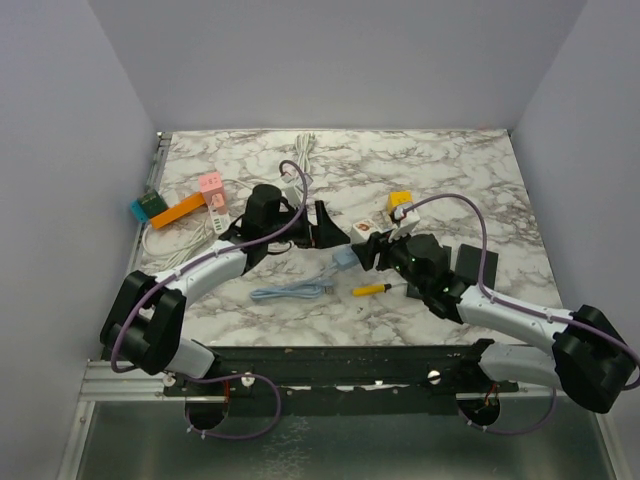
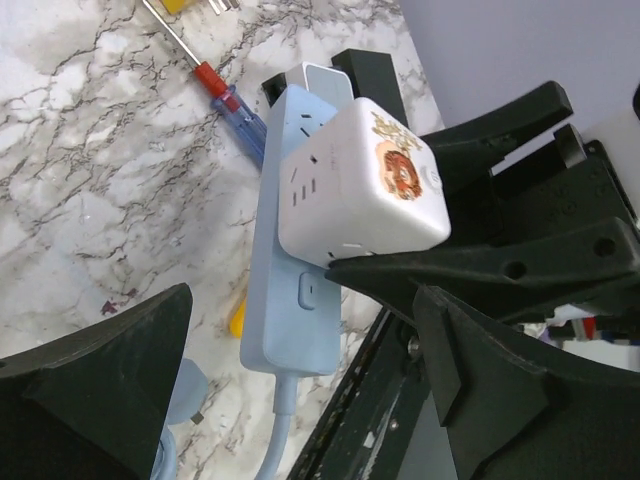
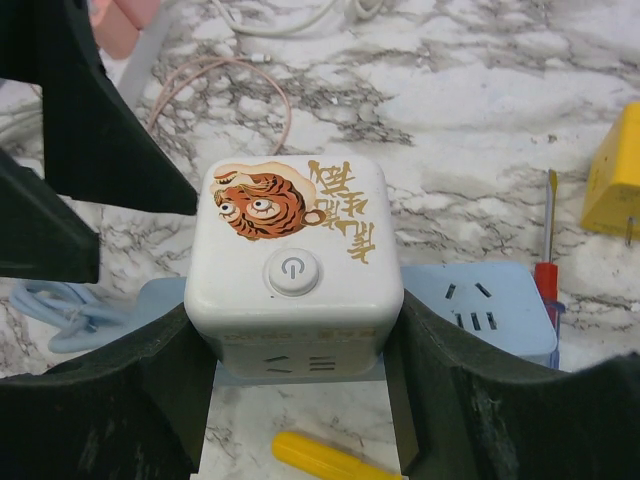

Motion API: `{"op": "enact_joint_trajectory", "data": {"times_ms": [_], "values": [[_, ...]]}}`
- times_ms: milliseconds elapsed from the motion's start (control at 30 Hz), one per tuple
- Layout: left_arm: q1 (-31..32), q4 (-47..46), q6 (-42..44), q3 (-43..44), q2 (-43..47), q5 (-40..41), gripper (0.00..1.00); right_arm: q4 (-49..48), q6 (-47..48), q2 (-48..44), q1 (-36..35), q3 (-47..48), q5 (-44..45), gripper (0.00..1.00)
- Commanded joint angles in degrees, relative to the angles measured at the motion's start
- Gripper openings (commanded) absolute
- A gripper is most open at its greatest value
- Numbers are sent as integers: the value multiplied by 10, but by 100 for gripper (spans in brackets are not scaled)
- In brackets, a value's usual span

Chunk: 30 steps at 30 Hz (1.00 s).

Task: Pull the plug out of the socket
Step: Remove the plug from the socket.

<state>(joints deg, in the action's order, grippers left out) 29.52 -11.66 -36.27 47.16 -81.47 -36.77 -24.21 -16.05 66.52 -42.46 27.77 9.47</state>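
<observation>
The plug, a white cube (image 3: 295, 260) with a tiger print and a power button, sits on the light-blue socket strip (image 3: 480, 310), with no gap showing between them. My right gripper (image 3: 300, 380) is shut on the cube, one black finger pressed on each of its sides. The top view shows this grip at the table's middle (image 1: 378, 245). My left gripper (image 2: 300, 400) stands wide open around the strip's cable end (image 2: 290, 300), its fingers (image 2: 90, 390) clear of the strip. From above, the left gripper (image 1: 318, 232) is just left of the cube (image 1: 368, 228).
A yellow-handled screwdriver (image 1: 372, 289) and a coiled blue cable (image 1: 290, 292) lie in front of the strip. A red-and-blue screwdriver (image 2: 215, 85) lies beside it. A yellow block (image 1: 400, 203) is behind, a black box (image 1: 472, 265) to the right, and pink and orange adapters (image 1: 211, 184) at far left.
</observation>
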Motion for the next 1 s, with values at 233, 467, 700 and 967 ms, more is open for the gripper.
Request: {"op": "enact_joint_trajectory", "data": {"times_ms": [233,467,700,967], "values": [[-3,-102,-164,-80,11,-30,93,-117,12,-27,-16,3,20,0],[-1,-227,-273,-150,22,-41,73,-122,10,-26,-25,8,20,0],[-2,-269,-311,-161,8,-34,62,-122,17,-19,-38,11,25,0],[0,-294,-339,-174,3,-41,48,-116,20,-20,-48,11,41,0]]}}
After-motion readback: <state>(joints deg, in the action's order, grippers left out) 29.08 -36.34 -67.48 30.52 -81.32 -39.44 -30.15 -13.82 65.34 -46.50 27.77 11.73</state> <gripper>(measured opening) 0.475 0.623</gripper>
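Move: Below the open left hand's fingers, the socket strip's cord end lies about 4 cm to its right, 3 cm back and 5 cm down; the plug sits roughly level ahead, 8 cm right and 2 cm lower. The yellow screwdriver lies some 10 cm back, 8 cm right and 16 cm down. The right hand already grips the plug, with the strip's cord end about 5 cm left, 3 cm back and 4 cm below. Swinging back and down by some 3 cm each, then easing up by 1–2 cm, the left hand comes to the strip's cord end, rolling roughly 25 degrees so its forward side dips while the fingers narrow from wide open to about half, either side of that end. The right hand keeps its pinch on the plug, lifting it about 3 cm and bringing it 2 cm left towards the left hand. ##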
